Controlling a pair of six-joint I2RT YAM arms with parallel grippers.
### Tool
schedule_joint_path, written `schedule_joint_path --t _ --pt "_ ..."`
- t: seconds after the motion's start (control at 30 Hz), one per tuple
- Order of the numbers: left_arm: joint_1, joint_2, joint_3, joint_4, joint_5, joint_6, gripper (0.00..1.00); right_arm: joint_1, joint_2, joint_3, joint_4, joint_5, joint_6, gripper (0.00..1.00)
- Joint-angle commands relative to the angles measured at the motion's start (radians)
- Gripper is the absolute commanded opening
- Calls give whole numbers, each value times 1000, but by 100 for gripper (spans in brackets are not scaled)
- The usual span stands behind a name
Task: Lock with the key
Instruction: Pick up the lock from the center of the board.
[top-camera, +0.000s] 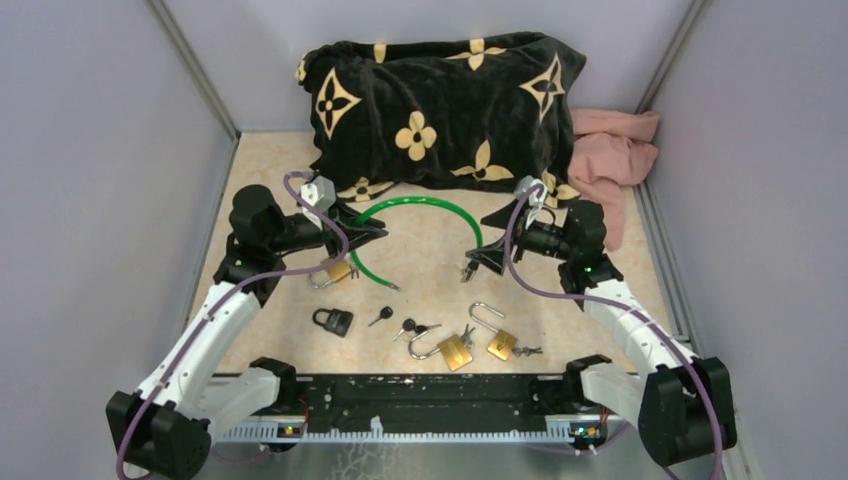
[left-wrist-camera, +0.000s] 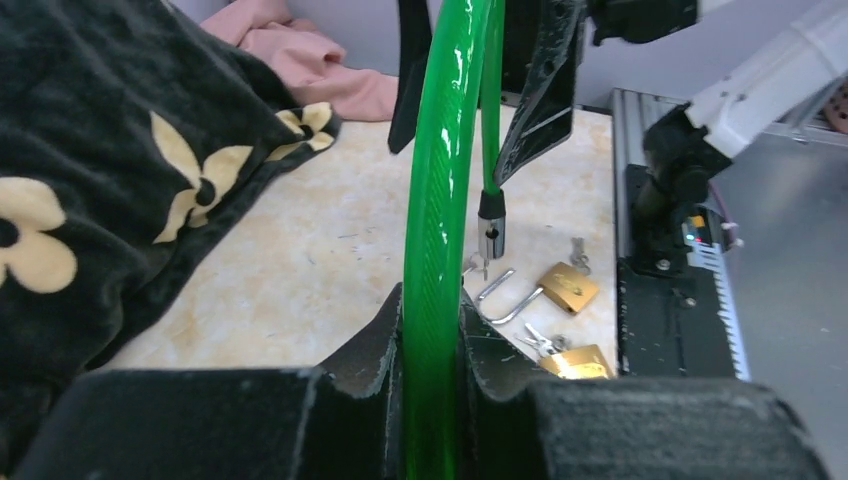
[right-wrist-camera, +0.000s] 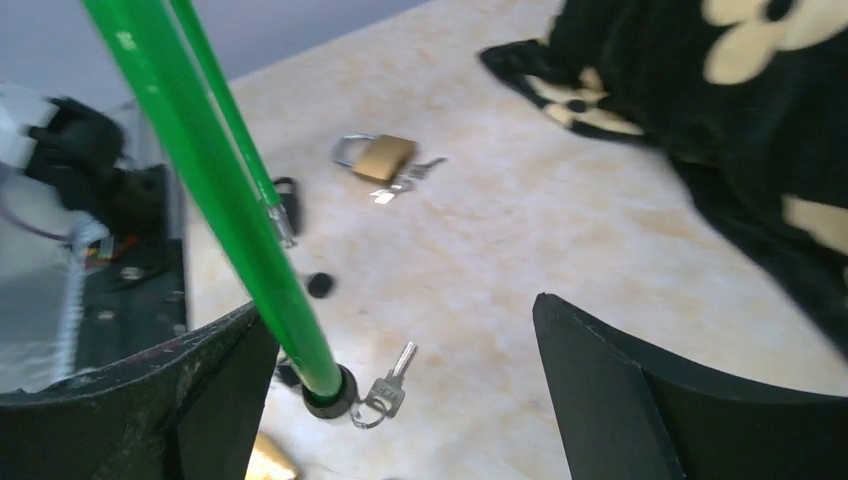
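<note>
A green cable lock (top-camera: 420, 203) arcs above the table. My left gripper (top-camera: 372, 233) is shut on the cable (left-wrist-camera: 440, 200), which runs up between its fingers (left-wrist-camera: 380, 340). The cable's metal pin end (left-wrist-camera: 490, 225) hangs free. The black lock head (right-wrist-camera: 328, 390) is at the other end, with a small silver key (right-wrist-camera: 392, 385) on a ring dangling from it. My right gripper (right-wrist-camera: 410, 390) is open around the lock head and holds nothing. The cable lies near its left finger (right-wrist-camera: 200, 380). In the top view the right gripper (top-camera: 487, 242) is at the cable's right end.
A brass padlock (top-camera: 335, 272), a black padlock (top-camera: 332, 320), loose keys (top-camera: 415, 327) and two open brass padlocks (top-camera: 452, 350) (top-camera: 500, 343) lie on the table. A black patterned pillow (top-camera: 440, 100) and a pink cloth (top-camera: 605, 150) are at the back.
</note>
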Motion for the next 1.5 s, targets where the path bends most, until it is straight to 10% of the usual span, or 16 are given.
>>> schedule_joint_path --t 0.0,0.37,0.53,0.77,1.23,1.47 --pt "22 -98 -33 118 128 -152 0 6 25 -71 290 -202 253 91" --pt "26 -154 -49 90 137 -166 0 147 18 -50 184 -42 201 56" --pt "31 -160 -63 132 124 -212 0 165 4 -73 239 32 275 0" --pt "36 -186 -173 160 81 -230 3 177 -48 -57 450 158 475 0" --pt "36 -188 -333 179 133 -172 59 185 -6 33 654 200 676 0" --pt "36 -192 -372 254 102 -187 60 197 19 73 694 193 709 0"
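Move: The green cable lock's key end, just above its black collar, hangs about 3 cm back of the right hand, 3 cm to its left and 2 cm lower. From that hand the open brass padlock lies on the table some 16 cm back, 4 cm right and 20 cm below. From the left hand, still gripping the cable, the key end is roughly 20 cm right, 5 cm back and 8 cm lower; the closed padlock sits 8 cm to its left and far below. With the cable still gripped, the left hand swings back about 4 cm and pauses, while the right hand moves back and left by some 5 cm, closes its wide-open fingers and pinches the green tube just above the black collar at the key end. The right hand then keeps that grip and lifts some 11 cm, tipping its fingertips upward by about 20 degrees, and the left hand sinks about 9 cm, opening partway through to let go of the cable. ##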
